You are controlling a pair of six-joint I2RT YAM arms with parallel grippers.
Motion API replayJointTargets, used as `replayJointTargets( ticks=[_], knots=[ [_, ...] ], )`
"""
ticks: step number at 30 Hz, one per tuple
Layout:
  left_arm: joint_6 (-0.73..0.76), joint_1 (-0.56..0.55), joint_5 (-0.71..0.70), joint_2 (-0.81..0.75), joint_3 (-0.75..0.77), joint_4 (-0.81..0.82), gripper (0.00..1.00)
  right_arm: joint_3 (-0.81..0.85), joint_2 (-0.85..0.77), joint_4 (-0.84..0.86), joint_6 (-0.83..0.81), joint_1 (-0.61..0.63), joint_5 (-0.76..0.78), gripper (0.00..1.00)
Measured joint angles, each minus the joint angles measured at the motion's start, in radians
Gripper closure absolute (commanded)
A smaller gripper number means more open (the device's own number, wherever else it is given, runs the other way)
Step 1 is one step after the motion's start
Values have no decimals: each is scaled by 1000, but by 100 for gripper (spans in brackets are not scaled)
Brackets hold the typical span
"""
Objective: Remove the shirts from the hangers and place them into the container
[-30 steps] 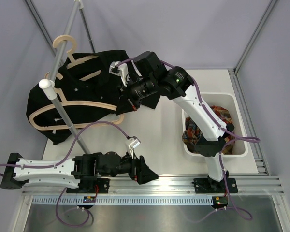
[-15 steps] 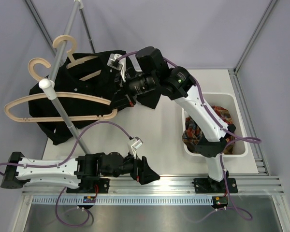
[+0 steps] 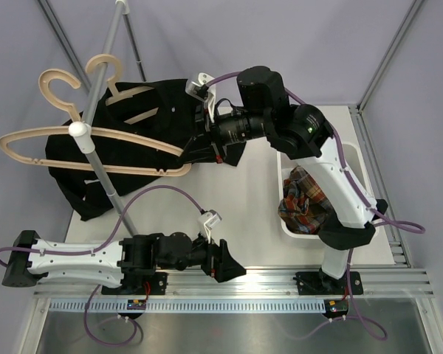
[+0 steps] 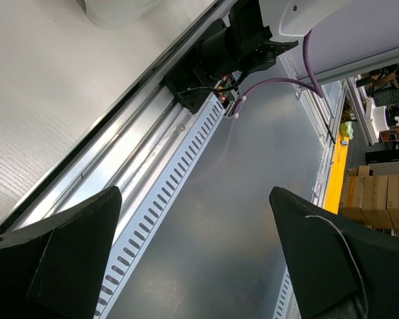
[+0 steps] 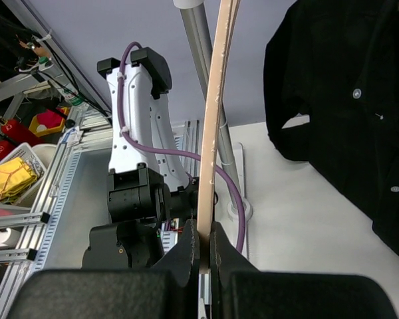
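Note:
My right gripper is shut on the end of a beige wooden hanger. That hanger is bare and held above the black shirt, crossing the rail. The black shirt droops at the left from a second hanger, whose hook sits on the rail. The plaid shirt lies bundled in the white container at the right. Low at the table's near edge, my left gripper is open with nothing between its fingers.
A grey metal rail with a white end cap slants across the left side; its pole stands just behind the held hanger. An aluminium slotted track runs along the near table edge under the left gripper.
My right gripper has moved up, drawing the hanger out of the black shirt; the hanger now hangs free above it. The left arm has barely moved.

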Motion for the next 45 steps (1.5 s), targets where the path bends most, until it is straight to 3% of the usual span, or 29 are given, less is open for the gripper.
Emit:
replayJointTargets(
  ticks=[6,17,24,28,29,30,33,35,45],
  knots=[
    [0,0,0,0,0,6,1,-152,-71,35,-6,0,13,100],
    [0,0,1,-6,0,10,1,-190,-73,60,-10,0,26,100],
    [0,0,-1,-45,0,8,1,-393,-138,146,-23,0,47,100],
    [0,0,-2,-54,0,6,1,-428,-169,168,-27,0,48,100],
    [0,0,-2,-56,0,6,1,-429,-176,171,-28,0,49,95],
    [0,0,-2,-57,0,6,1,-431,-183,175,-29,0,53,60],
    [-1,0,-3,-58,0,6,1,-451,-205,205,-31,0,78,10],
    [-3,0,-4,-57,-1,7,1,-482,-224,239,-46,2,129,1],
    [-4,0,-4,6,-6,14,1,-630,-266,496,-102,-79,439,1]
  ],
)
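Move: The right hand still grips the empty hanger by its right-hand end. The near end of the rack's rail, where the hook is to go, lies about 22 cm to the left, 6 cm ahead and some 10 cm higher. The black shirt's middle is roughly 15 cm left, 8 cm ahead and 15 cm below. From the left hand the rail end is some 34 cm left, 20 cm ahead and 37 cm up. Right hand lowers the hanger about 5 cm at the rail, releases it, then swings forward 10 cm, turning clockwise. ##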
